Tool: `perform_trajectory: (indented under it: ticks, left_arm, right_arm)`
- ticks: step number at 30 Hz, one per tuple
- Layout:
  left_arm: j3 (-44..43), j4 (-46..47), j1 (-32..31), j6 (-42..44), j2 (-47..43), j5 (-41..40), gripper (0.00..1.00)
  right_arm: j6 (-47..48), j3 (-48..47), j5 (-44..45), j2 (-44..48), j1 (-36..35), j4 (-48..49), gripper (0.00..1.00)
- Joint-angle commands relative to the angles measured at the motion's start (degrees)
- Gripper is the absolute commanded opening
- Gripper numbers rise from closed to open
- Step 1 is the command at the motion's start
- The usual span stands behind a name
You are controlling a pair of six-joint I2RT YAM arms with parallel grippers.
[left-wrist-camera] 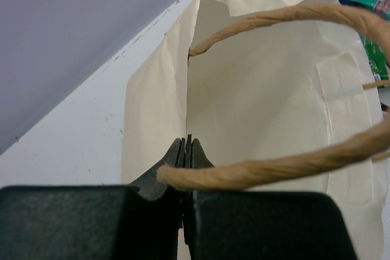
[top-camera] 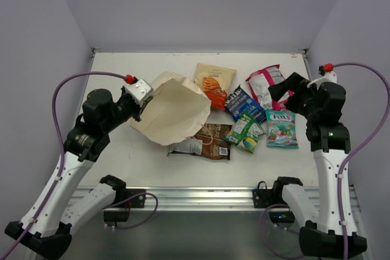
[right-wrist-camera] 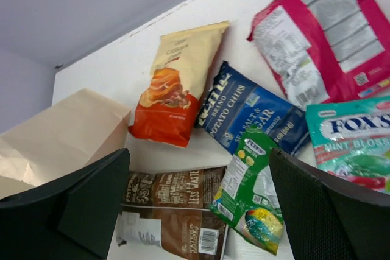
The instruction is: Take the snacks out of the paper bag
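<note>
The tan paper bag [top-camera: 177, 112] is held upright, mouth up, by my left gripper [top-camera: 142, 99], which is shut on the bag's rim [left-wrist-camera: 186, 150]. A cord handle [left-wrist-camera: 274, 167] crosses just in front of the fingers. Outside the bag lie the orange-and-cream chips [top-camera: 214, 82], dark blue packet [top-camera: 244, 104], pink-and-white packet [top-camera: 265, 83], green packet [top-camera: 245, 131], teal candy pack [top-camera: 281, 128] and long dark brown packet [top-camera: 204, 142]. My right gripper [top-camera: 286, 87] is open and empty, held above the pink-and-white packet. The right wrist view [right-wrist-camera: 201, 205] shows the brown [right-wrist-camera: 177, 217] and green [right-wrist-camera: 253, 193] packets between its fingers.
The table [top-camera: 122, 156] is white, with lilac walls at the back and both sides. A metal rail [top-camera: 195, 196] runs along the near edge between the arm bases. The snacks cluster right of centre.
</note>
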State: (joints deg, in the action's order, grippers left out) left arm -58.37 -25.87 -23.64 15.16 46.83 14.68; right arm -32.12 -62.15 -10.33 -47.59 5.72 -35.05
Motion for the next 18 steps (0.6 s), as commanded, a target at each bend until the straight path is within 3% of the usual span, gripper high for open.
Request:
perform_trajectory:
  ticks: [1, 5, 10, 15, 18]
  left_arm:
    - [1.0, 1.6, 0.3, 2.1, -3.2, -0.5, 0.00]
    - [-1.7, -0.6, 0.3, 4.7, -3.3, -4.3, 0.00]
    - [-3.5, -3.1, 0.3, 5.2, -3.7, -1.0, 0.00]
    - [-4.5, 0.3, 0.3, 0.1, -2.6, -2.7, 0.00]
    - [-8.5, 2.3, 0.3, -4.8, 3.4, -4.6, 0.00]
  right_arm:
    - [8.7, 1.1, -13.0, -0.8, -2.4, 5.7, 0.99]
    - [10.0, 2.0, -15.9, -1.4, -5.2, 8.2, 0.99]
    - [10.5, 2.6, -17.7, -1.8, -8.0, 9.6, 0.99]
    - [10.0, 2.1, -18.0, -3.0, -9.7, 10.1, 0.99]
    - [9.3, 1.2, -18.0, -3.7, -10.4, 9.8, 0.99]
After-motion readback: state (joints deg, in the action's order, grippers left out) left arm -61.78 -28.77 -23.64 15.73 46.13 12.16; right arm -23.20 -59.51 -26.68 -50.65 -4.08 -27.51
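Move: The paper bag's middle is some 38 cm to the right hand's left, 2 cm ahead and 17 cm below. Nearly 27 cm beneath that hand lie the Fox's mints, 4 cm right and 1 cm back, the green pack, 11 cm left and 2 cm back, and the blue chips, 10 cm left and 10 cm ahead. From the left hand, the bag's middle is about 12 cm right, 2 cm ahead, 12 cm below. Open right hand swings 9 cm left towards the bag, turning counter-clockwise; left rises slightly, still pinching its rim. ##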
